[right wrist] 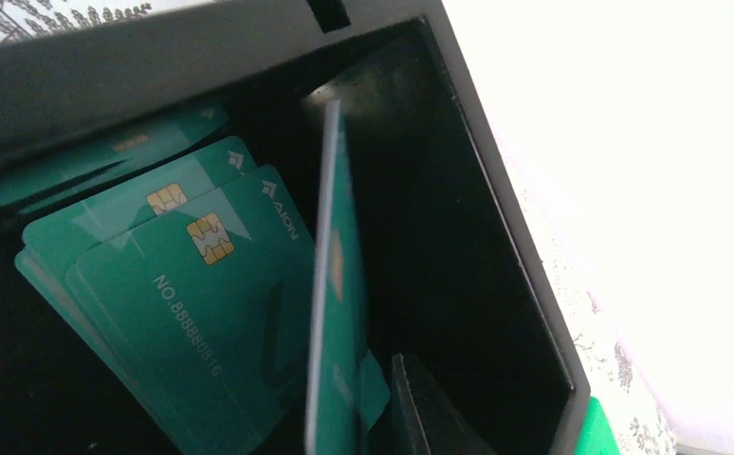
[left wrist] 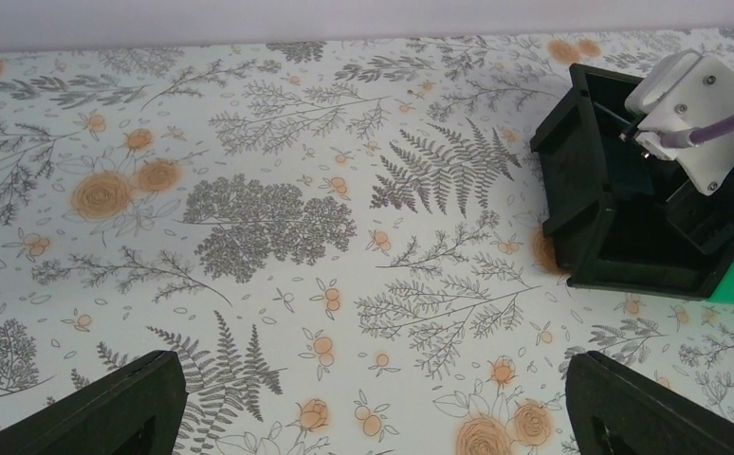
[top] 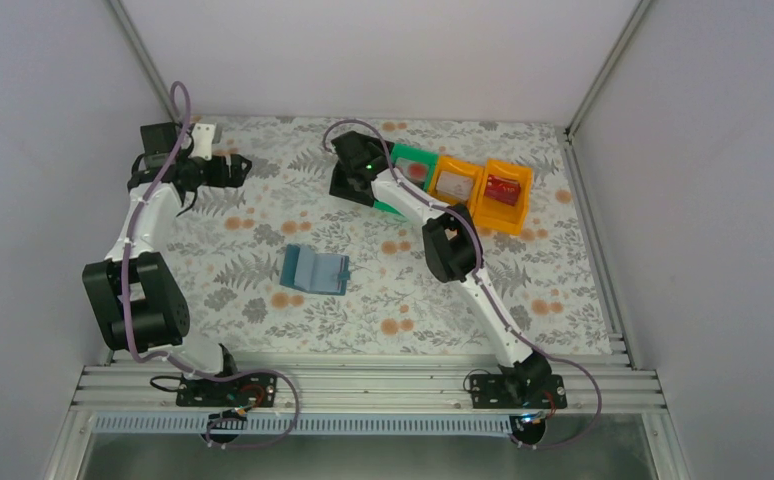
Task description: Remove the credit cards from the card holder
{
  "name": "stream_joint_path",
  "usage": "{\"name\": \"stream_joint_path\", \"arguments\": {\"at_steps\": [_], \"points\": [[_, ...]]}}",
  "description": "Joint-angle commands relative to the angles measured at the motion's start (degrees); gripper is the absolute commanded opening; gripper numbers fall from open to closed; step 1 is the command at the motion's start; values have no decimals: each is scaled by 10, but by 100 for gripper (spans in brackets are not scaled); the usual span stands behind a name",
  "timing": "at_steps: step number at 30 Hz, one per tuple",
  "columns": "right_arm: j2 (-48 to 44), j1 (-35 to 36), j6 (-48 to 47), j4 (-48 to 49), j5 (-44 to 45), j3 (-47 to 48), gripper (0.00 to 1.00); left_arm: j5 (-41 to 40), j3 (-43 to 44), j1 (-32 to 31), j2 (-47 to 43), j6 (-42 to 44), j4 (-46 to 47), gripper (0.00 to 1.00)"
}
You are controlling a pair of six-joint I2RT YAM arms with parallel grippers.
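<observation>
The card holder (top: pixel 315 270), a blue-teal wallet, lies spread open mid-table, with neither gripper near it. My right gripper (top: pixel 351 185) reaches down into the black bin (top: pixel 341 190). In the right wrist view a teal credit card (right wrist: pixel 330 284) stands on edge inside that bin (right wrist: pixel 496 284), beside several teal cards (right wrist: pixel 192 313) leaning in a stack. One dark finger (right wrist: pixel 420 408) shows just right of the upright card with a thin gap; the other finger is hidden behind the card. My left gripper (top: pixel 238 168) hovers at the far left, wide open over bare cloth (left wrist: pixel 373 408).
A green bin (top: pixel 415 165) and two orange bins (top: pixel 458 180) (top: pixel 504 195) stand in a row right of the black one, each with a card inside. The left wrist view shows the black bin (left wrist: pixel 619 218) with the right arm in it. White walls enclose the table.
</observation>
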Motion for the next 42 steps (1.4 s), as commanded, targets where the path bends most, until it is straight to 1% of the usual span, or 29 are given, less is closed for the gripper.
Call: {"name": "stream_joint_path", "arguments": {"at_steps": [1,3,5,8,11,16,21,27,32,38,42], "points": [[15,-6,8,16,10,26,21,17,-5,8,-12,-1,8,100],[15,-7,7,19,7,27,29,17,-6,9,-13,0,10,100],[13,-7,10,20,-5,30,40,19,-6,10,-11,-1,11,100],[4,-8,22,21,-38,33,49,24,-4,10,-3,-4,11,100],[-7,-7,31,26,-69,33,57,27,-4,11,3,-4,8,100],[-15,-11,39,31,-115,37,64,28,-5,11,0,-2,8,100],[-29,-24,76,24,-157,38,69,30,-5,11,0,-2,7,100],[-28,-34,77,35,-167,39,73,34,-4,11,0,0,5,100],[-32,-35,77,33,-170,46,74,35,-4,11,-1,-1,3,100],[-110,-33,85,31,-230,29,75,42,3,11,-15,17,-19,100],[-194,-28,92,30,-260,-15,77,67,6,9,-45,80,-94,99]]}}
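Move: The right hand is low inside the black box with a card still between its fingers; the card pile lies some 3 cm to its left, 4 cm below. The green box is about 9 cm to the right and 3 cm back, the card holder roughly 26 cm back and 9 cm left. From the left hand the pile lies around 12 cm ahead and 26 cm right, 17 cm below. The right hand opens wide, letting go of the card, shifts about 3 cm left, then rises some 6 cm. ##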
